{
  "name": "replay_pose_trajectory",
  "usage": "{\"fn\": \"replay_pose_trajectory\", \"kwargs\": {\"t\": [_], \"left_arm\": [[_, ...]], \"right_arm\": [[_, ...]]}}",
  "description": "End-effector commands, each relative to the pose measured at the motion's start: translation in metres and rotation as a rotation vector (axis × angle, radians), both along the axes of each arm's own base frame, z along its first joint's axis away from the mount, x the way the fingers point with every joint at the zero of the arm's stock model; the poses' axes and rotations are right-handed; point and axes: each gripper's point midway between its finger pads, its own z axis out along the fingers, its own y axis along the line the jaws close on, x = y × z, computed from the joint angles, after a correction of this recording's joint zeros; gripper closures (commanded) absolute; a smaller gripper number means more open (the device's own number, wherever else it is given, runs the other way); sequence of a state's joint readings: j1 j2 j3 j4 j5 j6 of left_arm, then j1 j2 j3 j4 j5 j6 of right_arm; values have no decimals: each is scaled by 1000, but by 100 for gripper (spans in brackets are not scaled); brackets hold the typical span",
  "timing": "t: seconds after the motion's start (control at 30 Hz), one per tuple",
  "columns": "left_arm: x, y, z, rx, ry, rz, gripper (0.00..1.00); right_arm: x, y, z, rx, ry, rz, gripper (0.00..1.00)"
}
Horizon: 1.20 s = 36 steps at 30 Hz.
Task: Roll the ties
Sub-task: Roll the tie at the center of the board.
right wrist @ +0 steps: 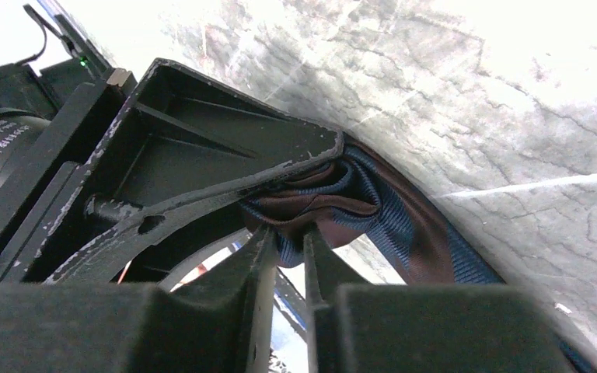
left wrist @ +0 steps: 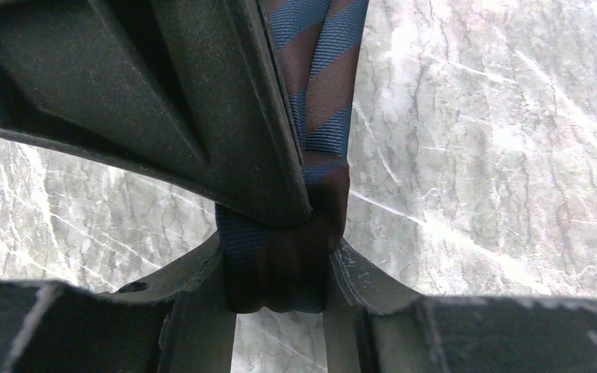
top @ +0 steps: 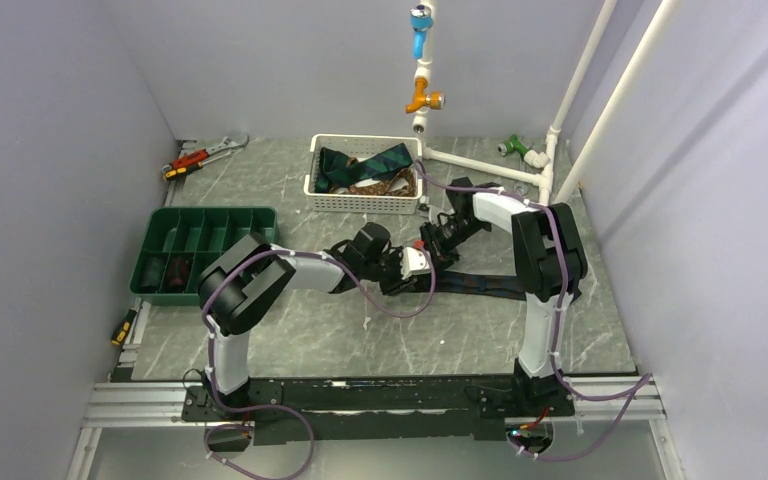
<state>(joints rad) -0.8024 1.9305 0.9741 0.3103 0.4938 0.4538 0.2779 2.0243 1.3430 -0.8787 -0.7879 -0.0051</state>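
Note:
A navy and brown striped tie (top: 490,285) lies across the table middle, and its left end is bunched up where both grippers meet. In the left wrist view my left gripper (left wrist: 280,264) is shut on a thick folded wad of the tie (left wrist: 322,85), and the strip runs up and away over the marble. My right gripper (right wrist: 289,237) has its tips nearly together, pinching a small fold of the tie (right wrist: 404,225). The left gripper's black body (right wrist: 202,148) sits right against that fold. From above, the left gripper (top: 400,265) and right gripper (top: 428,255) almost touch.
A white basket (top: 360,203) at the back holds more ties (top: 360,165). A green divided tray (top: 205,215) on the left has dark rolls (top: 165,270) in its near cells. A wrench and red pliers (top: 205,155) lie back left. White pipes (top: 480,165) cross back right.

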Motion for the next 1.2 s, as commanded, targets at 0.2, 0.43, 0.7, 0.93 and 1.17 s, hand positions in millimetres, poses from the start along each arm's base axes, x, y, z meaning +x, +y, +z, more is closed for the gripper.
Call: {"fn": "replay_pose_trajectory", "kwargs": {"t": [0.2, 0.43, 0.7, 0.93, 1.17], "left_arm": [[-28, 49, -65, 253, 141, 9, 52], [-16, 19, -20, 0, 94, -48, 19], [-10, -14, 0, -188, 110, -103, 18], [-1, -40, 4, -251, 181, -93, 20], [-16, -41, -1, -245, 131, -155, 20]], "right_arm": [[10, -38, -39, -172, -46, 18, 100], [12, -62, -61, -274, -65, 8, 100], [12, -76, -70, -354, -96, 18, 100], [2, -78, -74, -373, -101, 35, 100], [15, -68, -84, -372, -107, 29, 100]]}}
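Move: The tie's rolled end is still gripped by the left fingers, its middle about 2 cm to their right. From the right hand that roll lies about 1 cm to the left and 2 cm below. Level ahead-back with the right hand, the tie's flat tail runs right, its middle some 13 cm to the right and 4 cm below. The white basket stands about 22 cm ahead and 16 cm left of the right hand, at about its height. Right fingers shut on the roll's top and drag it about 5 cm right and down; left opens, then follows. ##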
